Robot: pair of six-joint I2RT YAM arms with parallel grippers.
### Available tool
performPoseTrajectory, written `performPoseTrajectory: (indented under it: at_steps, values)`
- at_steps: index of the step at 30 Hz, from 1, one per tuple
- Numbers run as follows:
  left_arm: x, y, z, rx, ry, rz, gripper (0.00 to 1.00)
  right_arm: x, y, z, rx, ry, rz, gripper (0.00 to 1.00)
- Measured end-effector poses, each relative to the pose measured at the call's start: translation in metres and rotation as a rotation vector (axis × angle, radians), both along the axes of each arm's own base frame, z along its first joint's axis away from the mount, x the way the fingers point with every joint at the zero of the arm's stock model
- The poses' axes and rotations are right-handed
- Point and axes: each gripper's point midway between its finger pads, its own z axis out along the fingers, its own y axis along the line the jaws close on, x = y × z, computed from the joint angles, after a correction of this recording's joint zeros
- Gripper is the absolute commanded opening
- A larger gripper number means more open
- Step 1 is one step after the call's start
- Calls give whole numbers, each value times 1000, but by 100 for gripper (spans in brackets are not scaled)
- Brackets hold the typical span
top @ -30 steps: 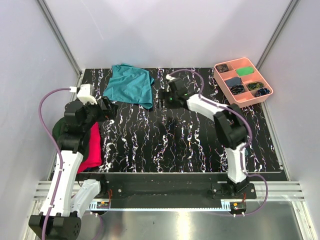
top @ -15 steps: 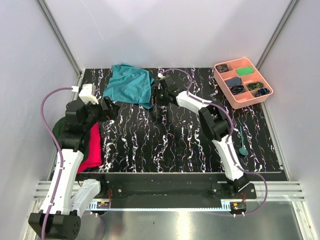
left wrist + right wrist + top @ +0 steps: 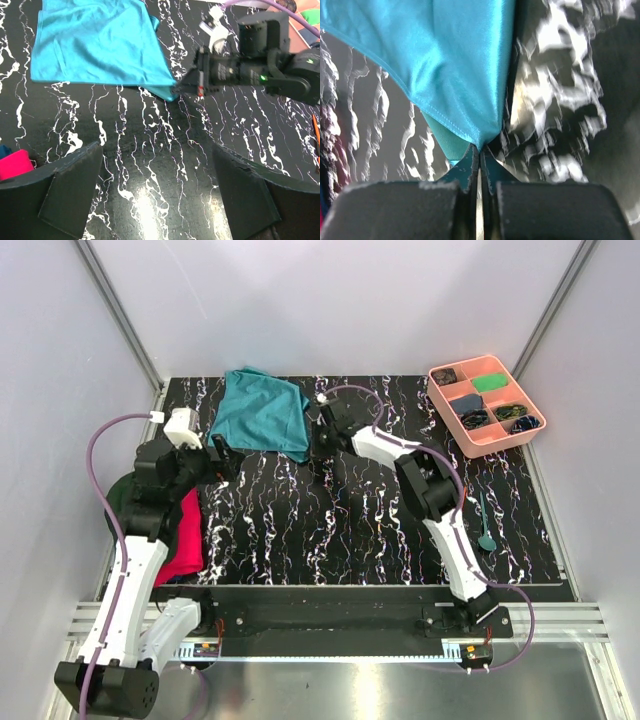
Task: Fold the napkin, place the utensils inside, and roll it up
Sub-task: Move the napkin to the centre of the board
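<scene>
The teal napkin point(image 3: 260, 415) lies crumpled flat at the back left of the table, and it also fills the top of the left wrist view point(image 3: 95, 42). My right gripper point(image 3: 311, 448) is shut on the napkin's point(image 3: 445, 65) near right corner; in its own view the right gripper point(image 3: 480, 155) pinches the cloth tip between closed fingertips. My left gripper point(image 3: 222, 455) is open and holds nothing, a little left of the napkin's near edge, and its own view shows the left gripper point(image 3: 156, 147) over bare table. A teal spoon point(image 3: 484, 525) lies far right. A thin orange utensil point(image 3: 315, 137) shows at the frame edge.
A pink compartment tray point(image 3: 447, 410) with small items stands at the back right. A bright pink-red cloth point(image 3: 185, 535) and a dark green thing point(image 3: 120, 495) lie at the left edge under my left arm. The pink-red cloth point(image 3: 12, 162) also shows beside my left finger.
My right gripper has moved left to the napkin's near right corner and shut on it. The left arm has barely shifted and stays open.
</scene>
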Motion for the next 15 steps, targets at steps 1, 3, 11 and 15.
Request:
performPoseTrajectory:
  at_steps: [1, 3, 11, 15]
  values:
    - [0, 0, -1, -1, 3, -3, 88, -7, -6, -1, -12, 8, -1, 0]
    - [1, -1, -3, -1, 12, -5, 85, -20, -20, 0, -47, 12, -9, 0]
    - [3, -16, -25, -13, 105, -25, 70, -107, -100, 18, -179, 33, -51, 0]
    - [-2, -37, -51, -14, 191, -47, 70, -150, -141, 20, -234, 37, -86, 0]
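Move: The right hand, shut on the napkin's near right corner close to the board, has the centre of the board some 14 cm to its right and 9 cm back. The napkin's middle lies about 14 cm left and 11 cm ahead of that hand; the orange fork is roughly 42 cm right and 18 cm back. From the left hand, held high and empty, the napkin's middle is about 27 cm ahead, 5 cm right and 25 cm down. Still pinching the napkin's near right corner, the shut right fingers drag the cloth back and right by about 20 cm in all, rising only some 2 cm, towards the board's centre. The empty left hand sinks about 5 cm and shifts some 4 cm right towards the napkin, tipping its fingers down about 10 degrees and closing them partway. ##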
